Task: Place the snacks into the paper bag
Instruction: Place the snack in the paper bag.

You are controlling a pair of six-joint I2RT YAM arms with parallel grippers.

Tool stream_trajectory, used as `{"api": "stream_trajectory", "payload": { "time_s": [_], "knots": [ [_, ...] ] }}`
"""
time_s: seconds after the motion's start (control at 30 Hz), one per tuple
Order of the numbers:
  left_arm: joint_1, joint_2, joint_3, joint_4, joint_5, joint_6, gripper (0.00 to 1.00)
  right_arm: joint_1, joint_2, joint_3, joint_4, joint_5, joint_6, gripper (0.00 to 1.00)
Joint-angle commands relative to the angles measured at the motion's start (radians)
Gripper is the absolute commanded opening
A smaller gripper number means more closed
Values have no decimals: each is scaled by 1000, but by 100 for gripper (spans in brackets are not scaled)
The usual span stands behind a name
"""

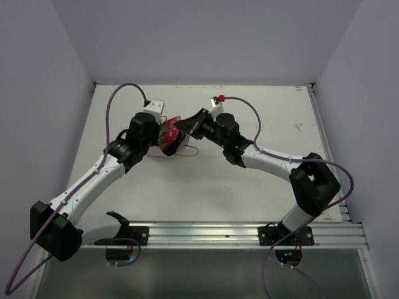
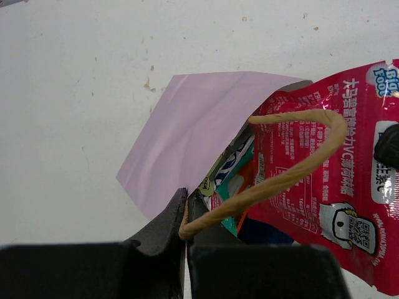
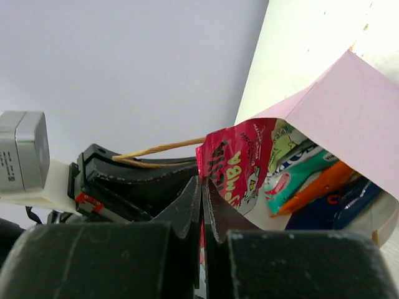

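Note:
The pale pink paper bag (image 2: pixel 187 131) stands upright on the white table, mouth open. My left gripper (image 2: pixel 186 194) is shut on its rim, beside a tan string handle (image 2: pixel 293 174), holding the mouth up. My right gripper (image 3: pixel 202 182) is shut on the pink-red snack packet (image 3: pixel 234 162), which sits half inside the mouth. Deeper in the paper bag (image 3: pixel 349 112) lie a yellow-green packet (image 3: pixel 283 140), a teal one (image 3: pixel 299 171), an orange one (image 3: pixel 318 184) and a dark blue one (image 3: pixel 336 202). From above, both grippers meet at the bag (image 1: pixel 159 153).
The bag's second string handle (image 1: pixel 189 152) sticks out loose from the rim. Pale walls close in the table at the back and both sides. A metal rail (image 1: pixel 249 233) carrying the arm bases runs along the near edge.

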State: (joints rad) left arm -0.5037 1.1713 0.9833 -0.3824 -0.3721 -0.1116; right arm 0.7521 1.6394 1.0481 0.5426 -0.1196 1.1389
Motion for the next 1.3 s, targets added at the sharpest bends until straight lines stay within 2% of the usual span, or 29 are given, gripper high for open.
{"api": "stream_trajectory", "payload": {
  "time_s": [0.0,0.37,0.63,0.83,0.97,1.27],
  "knots": [
    [14,-33,-2,59,5,-8,0,1,36,36,82,69,36,0],
    [60,-55,-8,83,125,-49,0,9,166,23,280,87,101,0],
    [80,-50,-2,97,202,-69,0,23,146,-48,280,175,124,0],
    [67,-33,28,65,197,-85,0,76,155,-79,231,285,174,0],
    [39,-15,54,30,194,-92,0,92,184,-77,223,278,228,0],
    [13,-2,48,-19,194,-114,0,105,237,-31,134,262,236,0]
  ]
}}
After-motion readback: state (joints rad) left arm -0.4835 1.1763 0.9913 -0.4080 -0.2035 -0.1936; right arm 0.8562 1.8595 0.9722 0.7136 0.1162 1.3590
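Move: The paper bag's mouth lies about 10 cm below the right hand, some 5 cm to its left and 2 cm ahead; the hand already pinches the red snack. The packed snacks sit roughly 8 cm left, 1 cm ahead and 13 cm below it. The left gripper, on the bag's rim and handle, is about 8 cm to its left, level fore-and-aft and 5 cm lower. From the left hand the mouth is some 4 cm right, 2 cm ahead and 5 cm down. Right hand lowers the pinched red snack about 10 cm and slightly left into the bag; left shifts 2 cm right. ##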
